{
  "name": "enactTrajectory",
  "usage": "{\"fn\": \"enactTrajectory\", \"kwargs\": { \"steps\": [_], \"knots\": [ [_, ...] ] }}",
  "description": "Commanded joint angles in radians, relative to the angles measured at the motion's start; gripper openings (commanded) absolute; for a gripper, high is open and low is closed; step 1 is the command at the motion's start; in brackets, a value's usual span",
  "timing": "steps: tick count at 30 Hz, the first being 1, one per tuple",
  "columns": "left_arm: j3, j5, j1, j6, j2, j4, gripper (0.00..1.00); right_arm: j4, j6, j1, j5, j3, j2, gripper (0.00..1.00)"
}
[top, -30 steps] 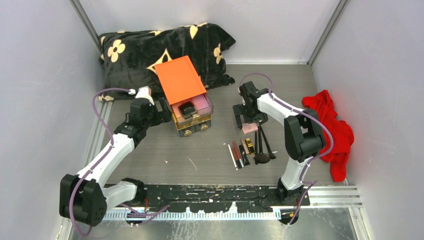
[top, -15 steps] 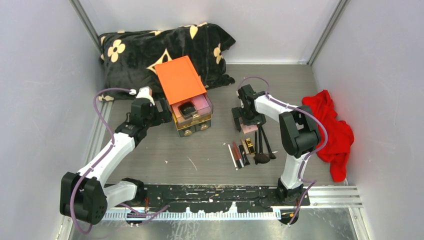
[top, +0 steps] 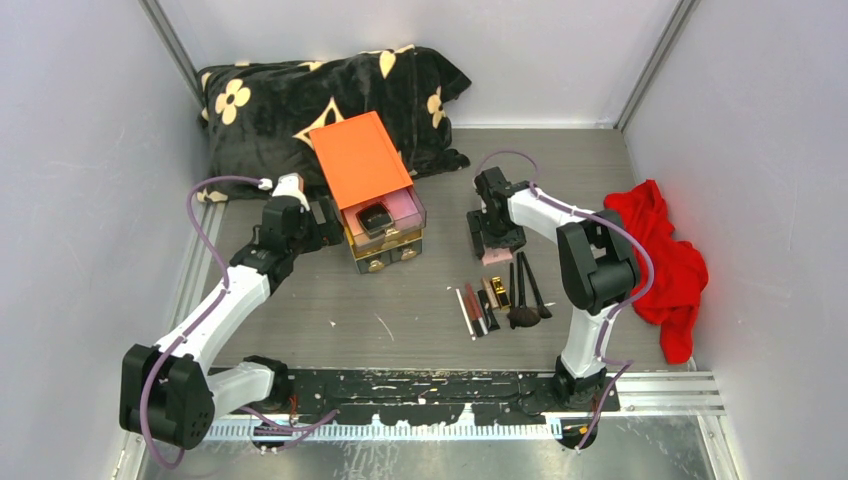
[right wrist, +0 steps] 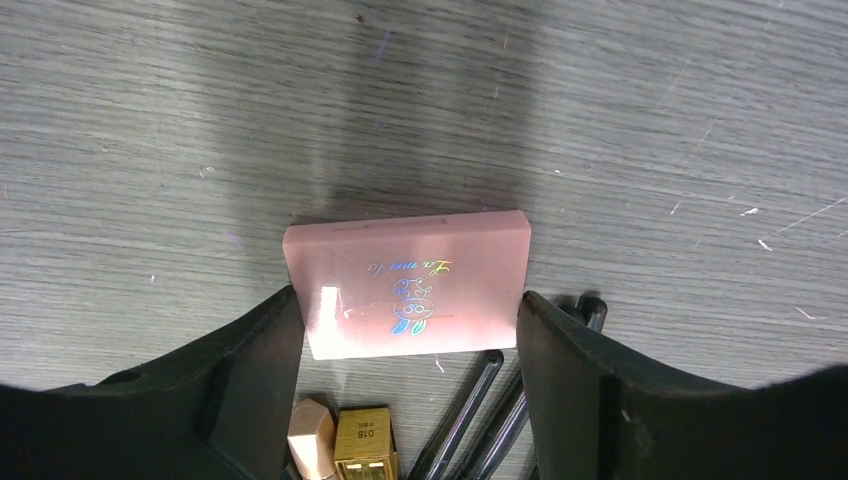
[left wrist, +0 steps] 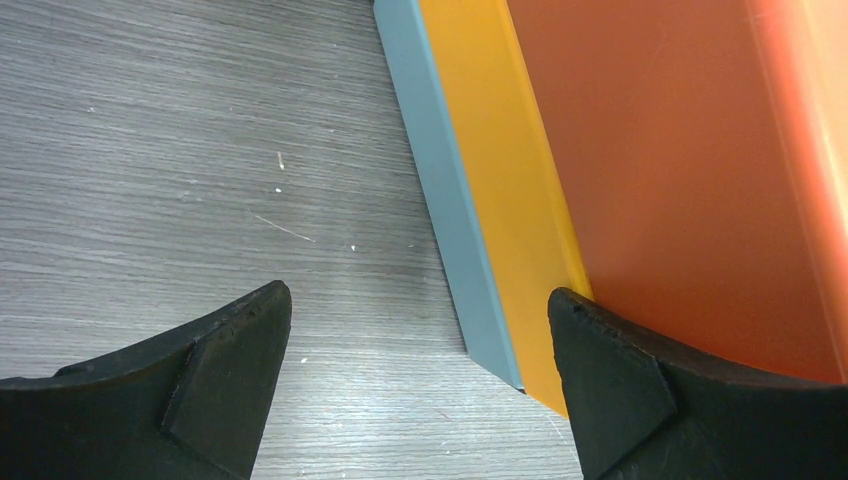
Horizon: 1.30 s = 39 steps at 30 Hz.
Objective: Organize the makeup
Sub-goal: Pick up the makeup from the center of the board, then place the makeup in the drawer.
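Note:
The makeup lies on the table in front of the right arm. A flat pink palette lies farthest from me. Nearer me lie black brushes and thin tubes, one of them gold. My right gripper is down over the palette, its fingers pressed against the two short edges while the palette rests on the table. My left gripper stands open and empty at the left side of the orange-topped box.
The box's top drawer is pulled out toward me with a dark item inside. A black flowered cushion lies behind the box. A red cloth lies at the right wall. Grey walls enclose the table.
My right gripper shifted slightly left and down over the pink palette, and its jaws closed in on the palette's edges. The left arm stayed still.

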Motion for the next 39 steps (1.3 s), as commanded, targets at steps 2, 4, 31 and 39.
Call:
{"fn": "enactTrajectory", "kwargs": {
  "steps": [2,4,31,39],
  "knots": [
    [0.011,-0.017,0.004,0.012,-0.044,0.033,1.0,-0.001,0.024,-0.005,-0.005,0.023,-0.1,0.01],
    [0.015,-0.027,0.004,0.016,-0.044,0.023,1.0,-0.036,0.027,-0.004,-0.033,0.076,-0.154,0.01],
    [0.055,-0.037,0.004,0.008,-0.06,-0.031,1.0,-0.457,0.048,0.362,-0.011,0.96,0.009,0.01],
    [0.052,-0.028,0.004,0.002,-0.064,-0.029,1.0,-0.415,0.071,0.442,-0.005,0.903,0.01,0.01]
  ]
}}
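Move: At about 22 cm to the right hand's left, level with it fore and aft and some 12 cm higher, lies the pulled-out clear drawer that its gripped pink palette is bound for. The black compact lies in that drawer about 3 cm farther left, and the box's orange top sits some 28 cm left of the hand, 8 cm ahead and 20 cm up. Brushes lie about 8 cm back and 6 cm right of the hand. From the left hand the drawer is roughly 11 cm right, 1 cm ahead and level in height. Keeping the pink palette pinched between its fingers, the right hand lifts it off the table, climbing about 25 cm, first nearly straight up with a slight reach forward, then sweeping some 20 cm left towards the open drawer while easing back. Its fingers swing outward and the hand turns about 20 degrees counter-clockwise, ending high over the drawer's right side. ##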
